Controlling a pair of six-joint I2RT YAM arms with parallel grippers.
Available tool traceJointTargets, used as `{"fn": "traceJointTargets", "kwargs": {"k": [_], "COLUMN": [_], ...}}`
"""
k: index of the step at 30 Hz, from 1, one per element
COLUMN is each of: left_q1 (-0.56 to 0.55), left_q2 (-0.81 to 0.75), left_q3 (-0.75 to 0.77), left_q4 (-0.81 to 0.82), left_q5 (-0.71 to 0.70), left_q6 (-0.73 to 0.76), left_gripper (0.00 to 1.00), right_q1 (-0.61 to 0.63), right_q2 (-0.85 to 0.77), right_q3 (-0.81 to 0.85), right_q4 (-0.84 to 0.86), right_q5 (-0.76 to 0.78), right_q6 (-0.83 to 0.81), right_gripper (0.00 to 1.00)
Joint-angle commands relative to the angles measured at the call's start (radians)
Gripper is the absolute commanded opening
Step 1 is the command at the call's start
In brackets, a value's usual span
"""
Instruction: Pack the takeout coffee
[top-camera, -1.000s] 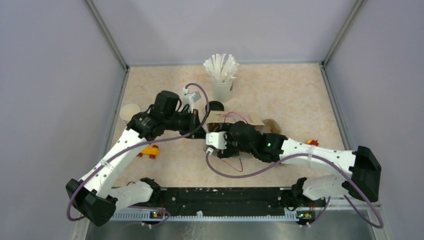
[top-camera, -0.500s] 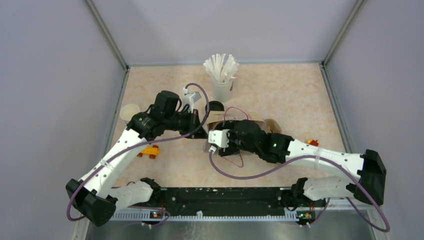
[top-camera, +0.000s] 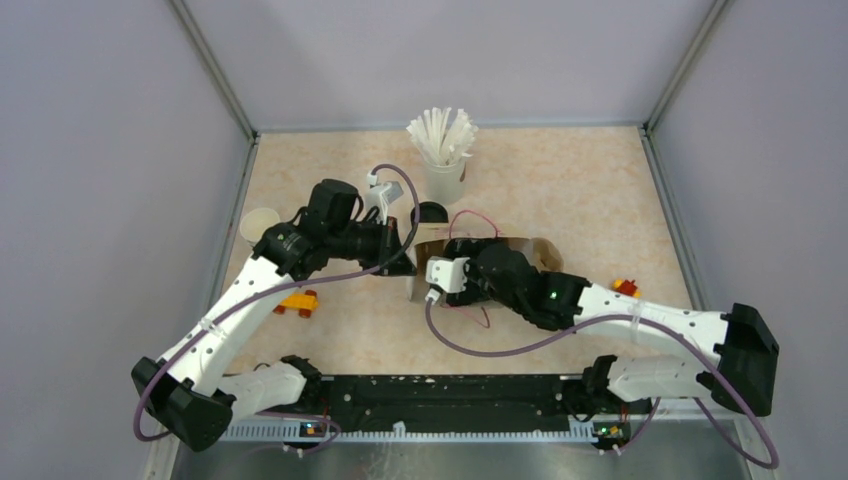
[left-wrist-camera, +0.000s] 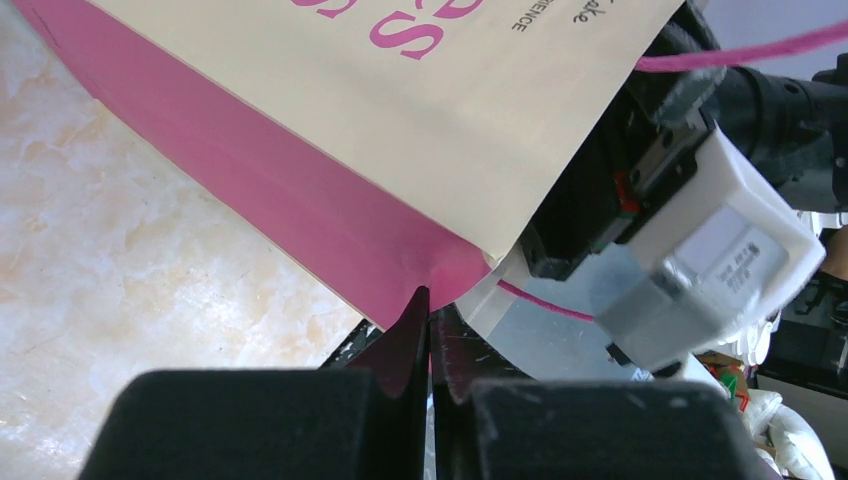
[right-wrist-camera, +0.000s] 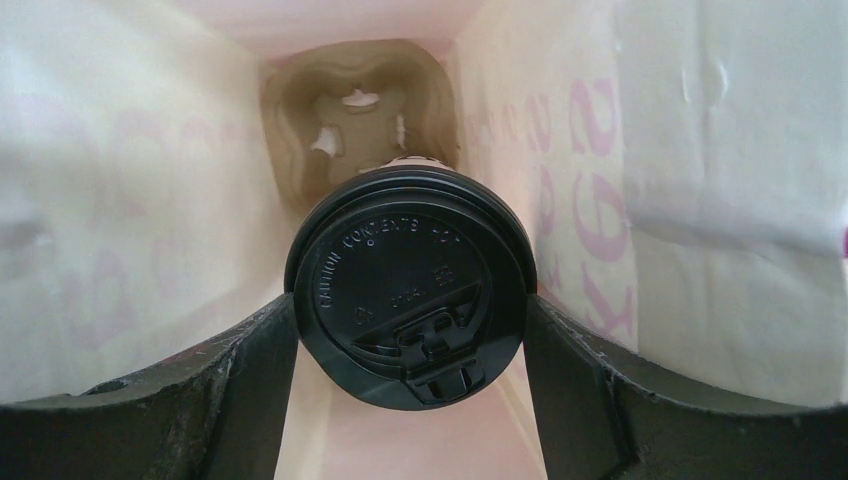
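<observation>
The takeout coffee (right-wrist-camera: 408, 292), seen as a round black lid, hangs inside the paper bag (right-wrist-camera: 120, 200) above a brown cardboard cup carrier (right-wrist-camera: 358, 110) at the bag's bottom. My right gripper (right-wrist-camera: 410, 310) is shut on the lid, one finger on each side. In the top view the right wrist (top-camera: 470, 272) covers the bag's mouth (top-camera: 500, 243), and the cup is hidden there. My left gripper (left-wrist-camera: 430, 310) is shut on the pink inner edge of the bag (left-wrist-camera: 400, 100), at the bag's left side in the top view (top-camera: 405, 255).
A white cup of straws (top-camera: 445, 170) stands behind the bag. A black disc (top-camera: 432, 212) shows partly just behind the bag. A lidless paper cup stands at the left wall. An orange toy (top-camera: 298, 302) lies front left and a small red-orange item (top-camera: 626, 287) to the right.
My right wrist has shifted a little to the right and away from the arm bases over the bag. The left arm has held still on the bag's edge.
</observation>
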Motion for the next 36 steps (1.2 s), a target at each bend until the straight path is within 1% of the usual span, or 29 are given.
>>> {"fn": "traceJointTargets", "kwargs": {"k": [1, 5, 9, 13, 16, 19, 20, 22, 25, 29, 31, 34, 36], "left_q1": [-0.001, -0.002, -0.001, -0.002, -0.001, -0.001, -0.001, -0.001, -0.001, -0.001, -0.001, 0.001, 0.000], "left_q2": [-0.014, -0.018, -0.021, -0.021, -0.020, -0.018, -0.016, -0.010, -0.007, -0.028, -0.044, -0.056, -0.058], "left_q3": [0.015, 0.007, 0.009, 0.006, 0.005, 0.003, 0.003, 0.006, 0.014, -0.006, -0.004, 0.012, 0.015], "left_q4": [0.037, 0.045, 0.043, 0.046, 0.044, 0.035, 0.030, 0.021, -0.002, -0.048, -0.048, -0.061, -0.069], "left_q5": [0.024, 0.032, 0.026, 0.024, 0.020, 0.008, 0.000, -0.015, -0.049, -0.123, -0.123, -0.148, -0.160], "left_q6": [0.015, 0.011, 0.012, 0.013, 0.017, 0.033, 0.036, 0.039, 0.040, 0.026, 0.012, -0.012, -0.031], "left_gripper": [0.02, 0.02, 0.02, 0.03, 0.04, 0.06, 0.07, 0.11, 0.26, 0.33, 0.38, 0.40, 0.46], "right_q1": [-0.049, -0.052, -0.052, -0.053, -0.053, -0.056, -0.055, -0.055, -0.053, -0.047, -0.037, -0.030, -0.022], "right_q2": [0.006, 0.011, 0.033, 0.023, 0.002, 0.006, 0.016, 0.041, 0.047, 0.066, 0.072, 0.070, 0.072], "right_q3": [-0.014, -0.051, -0.050, -0.042, 0.000, 0.087, 0.109, 0.134, 0.128, 0.131, 0.121, 0.100, 0.089], "right_q4": [0.101, 0.132, 0.118, 0.097, 0.044, -0.055, -0.084, -0.110, -0.073, -0.048, -0.028, -0.003, 0.006], "right_q5": [0.042, 0.021, 0.029, 0.002, -0.058, -0.188, -0.227, -0.257, -0.237, -0.226, -0.207, -0.184, -0.180], "right_q6": [0.012, 0.015, 0.019, 0.030, 0.039, 0.062, 0.075, 0.094, 0.129, 0.164, 0.165, 0.175, 0.181], "right_gripper": [0.67, 0.67, 0.67, 0.67, 0.68, 0.68, 0.68, 0.67, 0.66, 0.66, 0.66, 0.66, 0.66]}}
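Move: The right hand holds the lidded coffee cup inside the standing paper bag. The bag's cup tray is roughly straight below, about 13 cm down. From this hand the bag's left rim is some 10 cm left, level fore and aft and 5 cm higher; the black lid stack is about 13 cm ahead and 7 cm left, down on the table. The left hand's shut fingertips are on that rim, with the tray about 11 cm to its right and 20 cm below. Forward first, by barely 2 cm and a little down, then back about 3 cm and left about 3.5 cm, the right hand shifts the cup inside the bag towards the tray's left end, rising slightly before sinking again and tipping down some 10 degrees, its grip kept. Late on, the left fingers open to nearly half and let go of the rim, the hand easing left and slightly down. ##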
